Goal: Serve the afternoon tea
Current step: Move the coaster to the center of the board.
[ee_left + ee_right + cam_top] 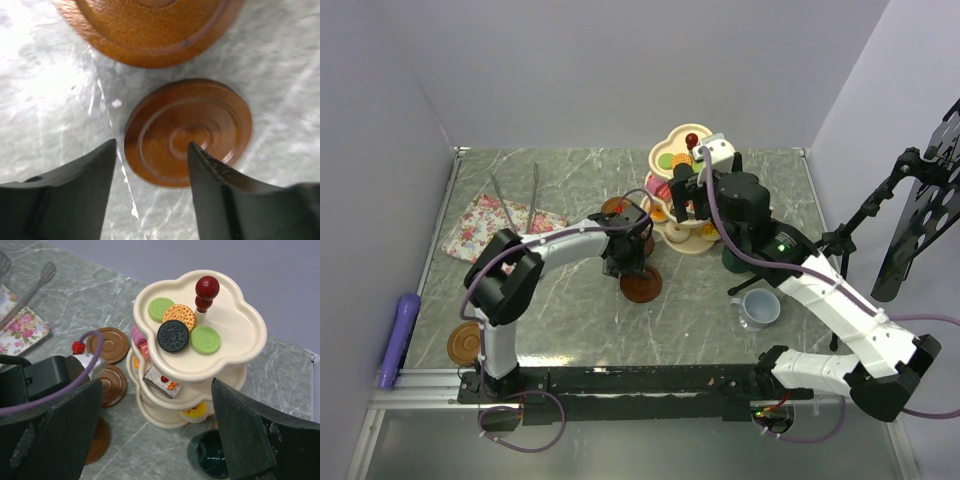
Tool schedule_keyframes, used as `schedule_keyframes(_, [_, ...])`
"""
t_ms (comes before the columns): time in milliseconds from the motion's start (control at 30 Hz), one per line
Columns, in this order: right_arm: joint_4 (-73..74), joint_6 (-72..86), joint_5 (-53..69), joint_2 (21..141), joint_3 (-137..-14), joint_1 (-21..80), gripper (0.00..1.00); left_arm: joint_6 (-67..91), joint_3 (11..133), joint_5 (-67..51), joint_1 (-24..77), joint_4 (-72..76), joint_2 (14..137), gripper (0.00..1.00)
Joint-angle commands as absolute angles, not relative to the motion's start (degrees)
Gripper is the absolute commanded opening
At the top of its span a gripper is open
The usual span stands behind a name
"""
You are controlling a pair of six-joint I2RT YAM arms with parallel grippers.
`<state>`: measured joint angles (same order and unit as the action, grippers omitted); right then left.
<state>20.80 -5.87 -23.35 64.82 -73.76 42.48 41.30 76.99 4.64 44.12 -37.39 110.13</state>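
The cream three-tier stand (227, 347) with its red knob (206, 289) holds round cookies on top and small cakes (161, 382) on the lower tiers. It stands at the back centre (672, 240). My right gripper (155, 405) hangs open above and in front of it, nothing between its fingers; from above it (678, 205) overlaps the stand. My left gripper (152, 150) is open just over a brown saucer (187, 132) lying flat on the table, one fingertip (200, 155) above its middle. A second saucer (150, 30) lies beyond. A dark green mug (210, 456) stands beside the stand's foot.
A grey-blue mug (758, 308) sits at the right front. One more saucer (465, 343) lies by the left arm's base. The floral tray (500, 228) and metal tongs (515, 190) are at the back left. A purple object (400, 335) lies along the left edge.
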Motion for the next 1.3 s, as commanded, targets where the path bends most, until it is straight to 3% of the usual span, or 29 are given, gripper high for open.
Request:
schedule_keyframes(0, [21.5,-7.3,-18.7,60.4,-72.7,42.9,0.94,42.6,73.8,6.9,44.0,-33.1,99.3,0.68])
schedule_keyframes(200, [23.2,-8.2,-13.2,59.9,-72.0,47.5,0.91,44.8,61.7,9.7,39.2,-30.9,82.1,0.86])
schedule_keyframes(400, [28.6,-13.4,-5.1,68.4,-71.5,54.7,0.86,43.1,54.6,12.0,25.4,-32.1,67.0,1.0])
schedule_keyframes(667, [27.6,-12.3,5.8,85.7,-72.5,55.9,0.74,38.2,59.6,14.0,14.4,-36.2,63.4,1.0])
schedule_keyframes(967, [26.8,-12.1,4.5,99.2,-75.9,55.9,0.69,35.6,68.3,10.4,8.5,-36.6,69.4,1.0])
schedule_keyframes(1267, [22.7,-10.5,-4.5,103.3,-69.1,56.1,0.67,37.4,64.3,7.8,7.6,-35.2,69.4,1.0])
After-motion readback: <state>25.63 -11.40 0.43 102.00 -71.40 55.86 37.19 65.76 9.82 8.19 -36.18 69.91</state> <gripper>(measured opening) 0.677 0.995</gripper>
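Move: The coaster I have just brought in lies almost under my left hand, some 3 cm to its right, 1 cm back and 2 cm below. From my right hand it is about 5 cm back, 12 cm left and 35 cm down. A second coaster lies about 11 cm ahead of the first and 2 cm left; the cake stand rises 15 cm ahead and 12 cm right of the first coaster. I lift my left hand off the coaster, fingers spreading wide, and clear out about 25 cm left and 18 cm up, slightly forward, towards the flowered tray. Meanwhile my right hand backs away from the cake stand, swings left, then plunges some 30 cm down over the coaster, turning counter-clockwise and tipping its fingers down as they narrow partway, stopping just above it. ##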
